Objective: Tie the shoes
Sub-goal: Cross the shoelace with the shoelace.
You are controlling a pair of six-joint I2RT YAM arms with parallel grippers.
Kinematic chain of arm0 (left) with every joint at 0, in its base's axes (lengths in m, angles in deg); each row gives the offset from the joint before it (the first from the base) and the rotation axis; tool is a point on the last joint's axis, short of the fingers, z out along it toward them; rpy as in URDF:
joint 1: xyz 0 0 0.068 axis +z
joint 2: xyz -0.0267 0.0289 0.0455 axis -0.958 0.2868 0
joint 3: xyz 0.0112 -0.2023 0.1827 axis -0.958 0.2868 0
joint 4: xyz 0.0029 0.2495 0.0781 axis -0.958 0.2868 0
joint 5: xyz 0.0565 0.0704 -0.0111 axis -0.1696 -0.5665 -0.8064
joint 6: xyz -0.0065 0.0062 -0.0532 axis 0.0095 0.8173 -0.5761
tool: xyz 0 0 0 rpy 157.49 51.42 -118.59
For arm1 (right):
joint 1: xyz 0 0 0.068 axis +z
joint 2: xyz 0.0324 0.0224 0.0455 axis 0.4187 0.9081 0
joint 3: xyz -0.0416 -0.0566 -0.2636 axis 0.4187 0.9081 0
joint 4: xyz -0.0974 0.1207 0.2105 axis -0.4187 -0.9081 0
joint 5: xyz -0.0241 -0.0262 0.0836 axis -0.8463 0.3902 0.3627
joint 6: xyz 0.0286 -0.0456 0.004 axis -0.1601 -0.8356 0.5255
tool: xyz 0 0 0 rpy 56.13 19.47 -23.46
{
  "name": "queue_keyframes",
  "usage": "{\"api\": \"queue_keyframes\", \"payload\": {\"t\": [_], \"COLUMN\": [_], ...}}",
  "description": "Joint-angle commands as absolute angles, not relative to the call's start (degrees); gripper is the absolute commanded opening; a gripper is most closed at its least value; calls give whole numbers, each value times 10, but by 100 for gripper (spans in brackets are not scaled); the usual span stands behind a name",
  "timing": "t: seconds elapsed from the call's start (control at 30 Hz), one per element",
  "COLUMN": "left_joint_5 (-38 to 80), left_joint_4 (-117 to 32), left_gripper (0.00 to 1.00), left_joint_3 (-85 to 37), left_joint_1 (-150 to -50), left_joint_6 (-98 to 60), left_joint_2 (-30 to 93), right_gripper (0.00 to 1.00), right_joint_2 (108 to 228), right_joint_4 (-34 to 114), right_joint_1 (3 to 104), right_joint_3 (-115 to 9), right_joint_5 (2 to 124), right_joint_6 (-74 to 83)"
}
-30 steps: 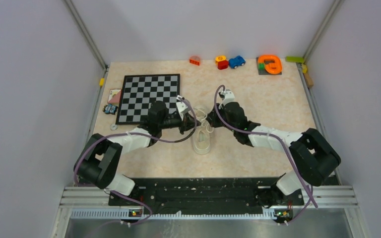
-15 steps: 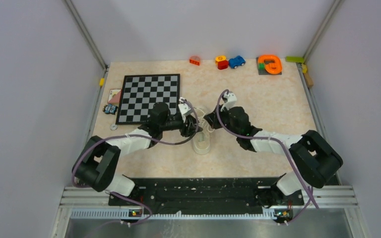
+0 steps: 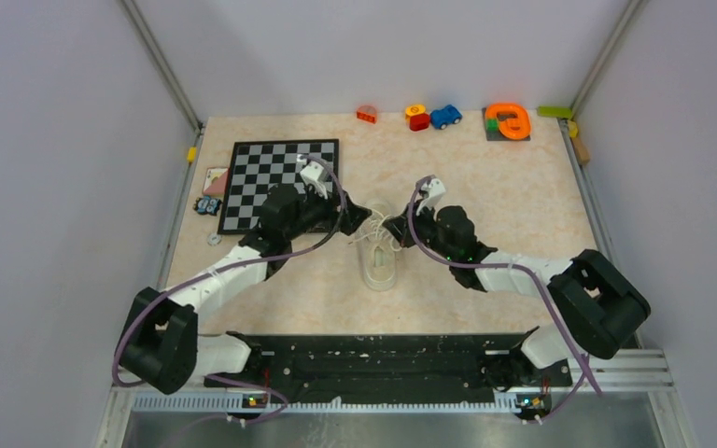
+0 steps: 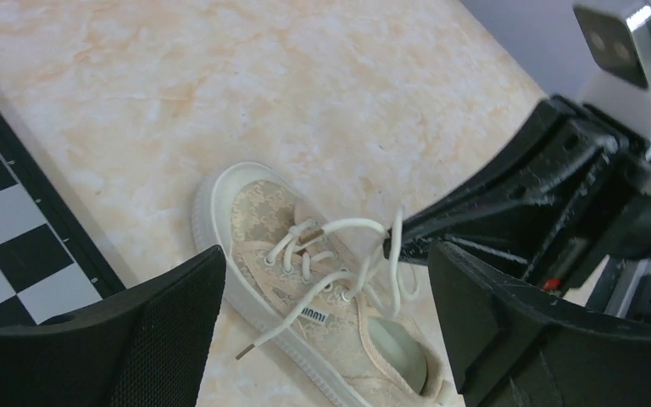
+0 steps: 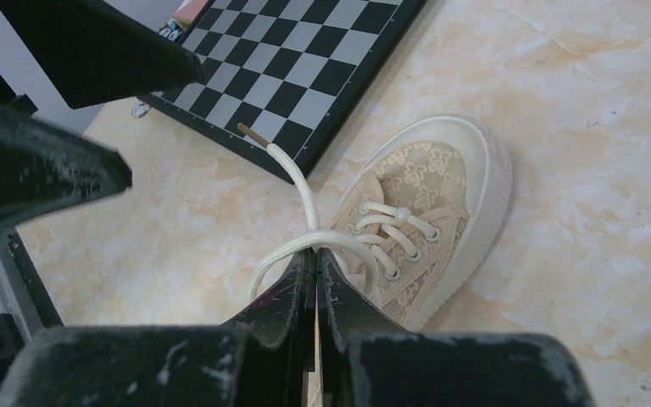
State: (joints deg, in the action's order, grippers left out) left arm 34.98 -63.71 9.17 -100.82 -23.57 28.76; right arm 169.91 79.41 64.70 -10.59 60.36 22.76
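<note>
The cream shoe (image 3: 380, 261) lies on the table between my two arms, toe toward the back. In the left wrist view the shoe (image 4: 322, 297) shows its eyelets, with one lace end (image 4: 292, 318) hanging loose over its side. My left gripper (image 4: 326, 254) hovers open above it, holding nothing. My right gripper (image 5: 315, 254) is shut on a white lace loop (image 5: 305, 242) just above the shoe (image 5: 441, 195). From that loop another lace end (image 5: 284, 165) runs out to the chessboard's edge. From above, the left gripper (image 3: 347, 220) and the right gripper (image 3: 394, 229) face each other over the shoe's toe end.
A chessboard (image 3: 280, 182) lies left of the shoe, partly under my left arm, with small cards and toys (image 3: 213, 191) beside it. Toys line the back edge: an orange block (image 3: 367, 114), a blue car (image 3: 445, 116) and an orange ring piece (image 3: 507, 121).
My left gripper has opened, let go of the lace and pulled back left toward the chessboard. The right gripper stays shut on its lace and has shifted slightly.
</note>
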Motion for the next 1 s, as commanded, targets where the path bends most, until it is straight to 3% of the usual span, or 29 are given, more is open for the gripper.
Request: {"api": "queue_keyframes", "payload": {"t": [0.0,0.07,0.2,0.47,0.6,0.63,0.73,0.87,0.93,0.97], "left_joint_5": [298,289,328,314,323,326,329,338,345,348], "left_joint_4": [-594,-602,-583,-625,-626,-630,-643,-643,-641,-640], "left_gripper": [92,90,74,73,66,62,37,23,7,0], "left_joint_3": [61,59,41,45,21,18,8,-15,-25,-30], "left_joint_1": [-999,-999,-1004,-1012,-1012,-1014,-1016,-1020,-1022,-1023], "left_joint_6": [-346,-414,-523,-597,-597,-598,-598,-591,-584,-575], "left_joint_2": [278,296,328,365,393,400,417,440,448,450], "right_gripper": [0,0,0,0,0,0,0,0,0,10], "right_joint_2": [1686,1686,1685,1678,1673,1672,1670,1672,1670,1667], "right_joint_4": [832,833,828,829,830,831,835,839,838,833], "right_joint_1": [647,647,647,650,653,653,654,654,654,654], "right_joint_3": [-111,-112,-112,-107,-104,-102,-98,-96,-94,-94], "right_joint_5": [620,620,621,630,629,630,633,640,642,643], "right_joint_6": [212,212,207,200,194,193,192,192,192,193]}}
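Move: The free end of the shoelace, sticking out of the right gripper's shut tips, lies about 4 cm to the left hand's right, 1 cm ahead and 4 cm lower. Those tips are some 6 cm to its right, 3 cm back and 5 cm lower. The shoe's middle is roughly 6 cm back, 5 cm right and 14 cm below. From the right hand, the lace end is about 4 cm ahead, 2 cm left and 1 cm higher. Bring the left gripper down about 3.5 cm, rolling it some 40 degrees about its finger line (counter-clockwise seen from behind the hand) as it sinks to the free lace end. Then slide it right and slightly forward, shutting the wide-open fingers to pinch that end just beyond the right tips. Keep the right gripper shut on the lace, nearly still. ##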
